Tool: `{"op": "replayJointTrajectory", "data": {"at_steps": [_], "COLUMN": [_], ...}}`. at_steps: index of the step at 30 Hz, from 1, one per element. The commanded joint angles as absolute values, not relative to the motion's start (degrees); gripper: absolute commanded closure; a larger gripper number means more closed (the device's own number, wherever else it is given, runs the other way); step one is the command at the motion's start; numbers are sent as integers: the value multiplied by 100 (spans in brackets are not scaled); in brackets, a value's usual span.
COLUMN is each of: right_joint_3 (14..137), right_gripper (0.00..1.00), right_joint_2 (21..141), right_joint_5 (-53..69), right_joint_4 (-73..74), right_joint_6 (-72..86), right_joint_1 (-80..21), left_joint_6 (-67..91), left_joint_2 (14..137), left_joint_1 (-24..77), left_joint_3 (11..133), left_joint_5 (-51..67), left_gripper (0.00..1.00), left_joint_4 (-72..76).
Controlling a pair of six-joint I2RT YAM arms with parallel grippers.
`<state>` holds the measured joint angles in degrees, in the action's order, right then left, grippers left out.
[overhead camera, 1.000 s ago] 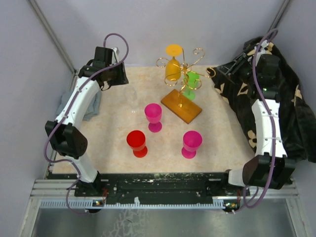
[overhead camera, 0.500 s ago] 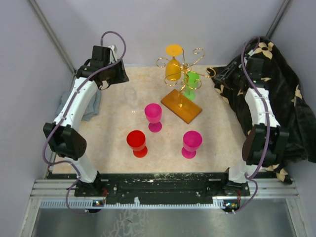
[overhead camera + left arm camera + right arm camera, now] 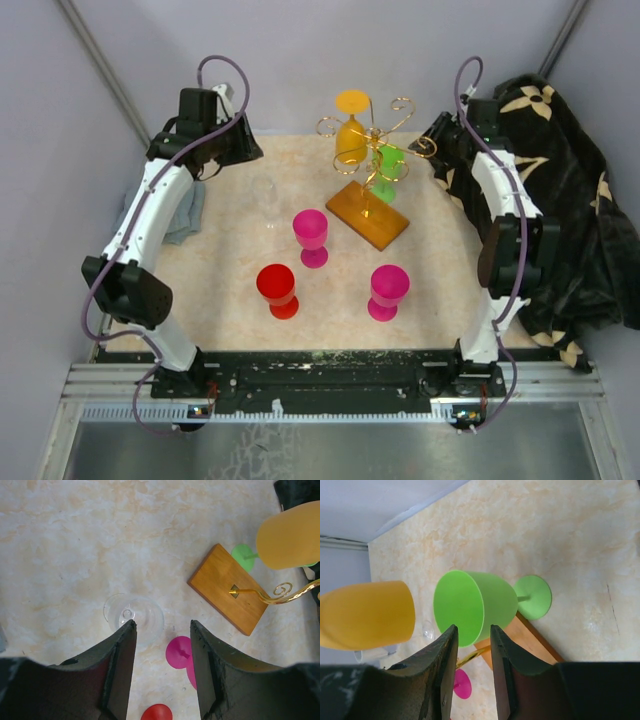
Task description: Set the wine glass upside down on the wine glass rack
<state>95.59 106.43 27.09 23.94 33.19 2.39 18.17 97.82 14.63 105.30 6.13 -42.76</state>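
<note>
The wine glass rack (image 3: 368,214) stands at the back middle, a gold wire tree on an amber base (image 3: 227,587). An orange-yellow glass (image 3: 350,135) hangs upside down on it. A green glass (image 3: 475,605) stands upright beside the base. A clear wine glass (image 3: 266,200) stands upright left of the rack. My left gripper (image 3: 162,625) hovers above it, open and empty, with the clear glass (image 3: 133,614) at its left fingertip. My right gripper (image 3: 471,629) is open and empty just right of the rack, the green bowl beyond its tips.
Two magenta glasses (image 3: 311,236) (image 3: 388,291) and a red glass (image 3: 277,290) stand upright in front of the rack. A dark floral cloth (image 3: 560,200) covers the right side. A grey cloth (image 3: 185,215) lies at the left edge, under the left arm.
The right arm has swung from over the dark cloth inward to the rack's right side. The left arm has drawn back a little. No glass has moved.
</note>
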Motion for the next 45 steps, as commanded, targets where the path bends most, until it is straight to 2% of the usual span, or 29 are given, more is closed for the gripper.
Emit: {"op": "replayJointTrajectory", "data": {"at_steps": [1,31,33,38,45], "right_joint_3": [10178,10351,10370,10374,10373], "right_gripper": [67,67,70,88,100], "right_joint_2": [10968,11479,11484,11436,11417], "right_joint_5": [2691,2173,2099,1825,1554], "right_joint_4": [2520,3013,3087,3262,3454], "right_joint_6": [3114,2707,2692,2616,2520], "right_joint_1": [161,-184,-183,-184,-182], "left_joint_6": [1855,1844,1843,1840,1861], "left_joint_2": [9525,9378,9380,9374,9337], "left_joint_1": [1437,1414,1413,1404,1393], "left_joint_3": [10670,10436,10448,10446,10353], "left_joint_5": [707,705,699,713,754], "left_gripper": [46,46,46,46,46], "left_joint_4": [-4218,-4157,-4149,-4140,-4078]}}
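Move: The green wine glass stands upright about 5 cm to the right hand's left and 1 cm nearer the base, its middle some 13 cm below. The yellow glass already hangs upside down about 11 cm to the right hand's left and 1 cm ahead, at roughly hand height; the rack's wooden base lies about 8 cm left, 6 cm back and 20 cm below. From the left hand, the green glass is some 24 cm right, 5 cm ahead and 20 cm below. The right hand sinks about 5 cm to the green glass, then closes its fingers on the rim's right side. ##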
